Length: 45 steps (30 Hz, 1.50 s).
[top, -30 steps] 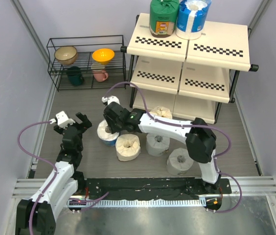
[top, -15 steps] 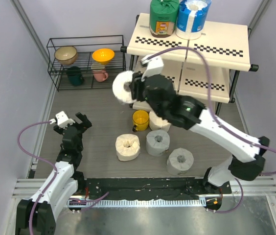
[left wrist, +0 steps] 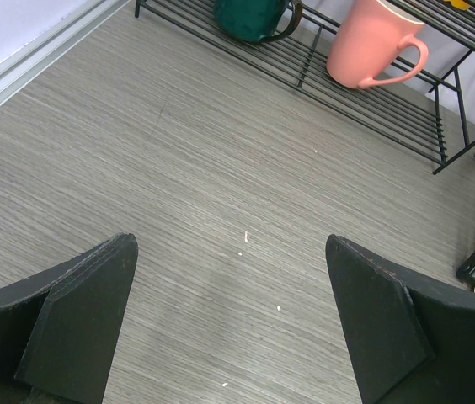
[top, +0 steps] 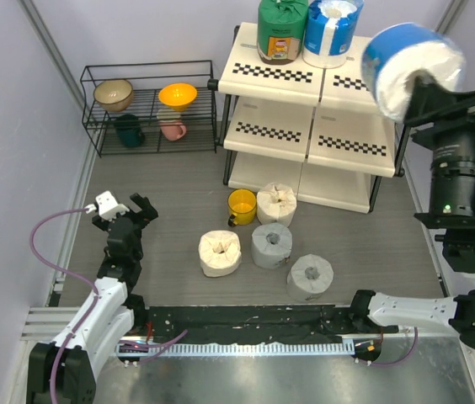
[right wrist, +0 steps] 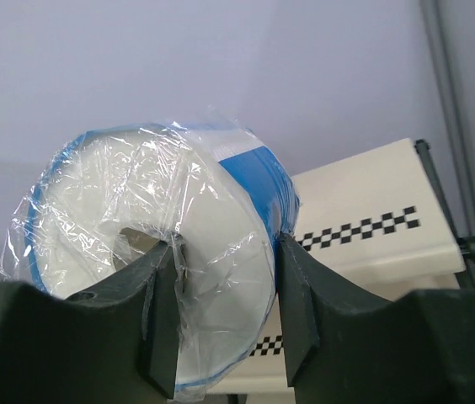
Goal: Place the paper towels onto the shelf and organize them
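My right gripper (right wrist: 225, 252) is shut on a blue-and-white wrapped paper towel roll (right wrist: 170, 244), one finger in its core and one on its outside. In the top view this roll (top: 410, 63) hangs high over the right end of the shelf (top: 250, 55). The shelf's top tier holds a green roll (top: 281, 29) and a second blue-and-white roll (top: 332, 29). On the floor stand two cream rolls (top: 275, 202) (top: 220, 252) and two grey-white rolls (top: 271, 244) (top: 310, 276). My left gripper (top: 124, 210) is open and empty, low over the floor at the left (left wrist: 229, 311).
A small yellow cup (top: 241, 206) stands by the floor rolls. A low black wire rack (top: 149, 105) at the back left holds bowls, a pink mug (left wrist: 372, 42) and a green mug (left wrist: 254, 13). Grey walls close in on both sides.
My right arm has lifted the blue-and-white roll from the floor, up and to the right, to above the shelf's right end. The yellow cup has come into view. The left arm has not moved.
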Each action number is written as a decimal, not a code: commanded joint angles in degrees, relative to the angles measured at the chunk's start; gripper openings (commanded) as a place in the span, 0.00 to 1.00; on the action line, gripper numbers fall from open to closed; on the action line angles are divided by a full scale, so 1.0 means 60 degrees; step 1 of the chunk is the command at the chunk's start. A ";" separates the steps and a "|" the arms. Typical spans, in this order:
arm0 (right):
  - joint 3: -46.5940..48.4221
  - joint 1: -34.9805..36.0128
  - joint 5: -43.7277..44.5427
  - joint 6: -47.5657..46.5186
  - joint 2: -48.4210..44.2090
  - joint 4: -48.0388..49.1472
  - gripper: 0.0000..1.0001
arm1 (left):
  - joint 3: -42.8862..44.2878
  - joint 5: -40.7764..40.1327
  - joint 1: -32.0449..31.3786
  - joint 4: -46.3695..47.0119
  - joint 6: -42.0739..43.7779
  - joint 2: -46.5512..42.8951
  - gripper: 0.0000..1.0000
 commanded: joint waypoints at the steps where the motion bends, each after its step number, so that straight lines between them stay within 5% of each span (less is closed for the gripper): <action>1: -0.0667 0.0019 0.1045 -0.3335 0.0053 0.4392 0.26 | 0.0074 -0.0102 0.0039 0.0240 -0.0090 -0.0013 1.00; 4: -0.0041 0.0019 0.0988 -0.4279 0.0506 0.4881 0.25 | 0.0075 -0.0088 0.0024 0.0269 -0.0076 0.0002 1.00; 9: 0.1950 0.0019 0.1061 -0.4547 0.1839 0.3066 0.25 | 0.0089 -0.0073 0.0024 0.0255 -0.0076 0.0046 1.00; 14: 0.2145 -0.0142 0.1148 -0.4636 0.2352 0.2699 0.22 | 0.0089 -0.0087 0.0024 0.0211 -0.0163 0.0046 1.00; 20: 0.2378 -0.2234 0.0359 -0.2280 0.2719 -0.0020 0.21 | 0.0031 -0.0014 0.0024 0.0211 -0.0207 -0.0071 1.00; 31: 0.3316 -0.4856 -0.1296 0.0079 0.3524 -0.2339 0.21 | 0.0104 -0.0058 0.0024 0.0152 -0.0222 0.0061 1.00; 45: 0.5352 -0.8195 -0.5658 0.4269 0.4828 -0.5270 0.21 | 0.0148 -0.0219 0.0039 0.0079 -0.0310 0.0090 1.00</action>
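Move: The right hand holds the blue-wrapped paper towel by its end rim; the free spot on the top shelf lies about 22 cm ahead, some 3 cm to the right and 8 cm below. The standing blue roll is about 12 cm left of that spot and level with it in depth, the green roll some 25 cm left of it. From the idle left hand the spot is roughly 14 cm ahead, 61 cm right and 40 cm higher. Keeping its pinch on the towel's rim, the right hand first finishes its swing about 4 cm to the right and slightly back, rises some 3 cm and eases back left, then reaches forward over the top shelf towards the free spot beside the standing blue roll, ending about 16 cm farther out and 6 cm farther right than it began. During that reach it sinks about 6 cm from its highest point while the wrist turns clockwise, some 20 degrees in all, tips about 15 degrees down and lowers its left side by about as much; the fingers stay closed on the towel. ##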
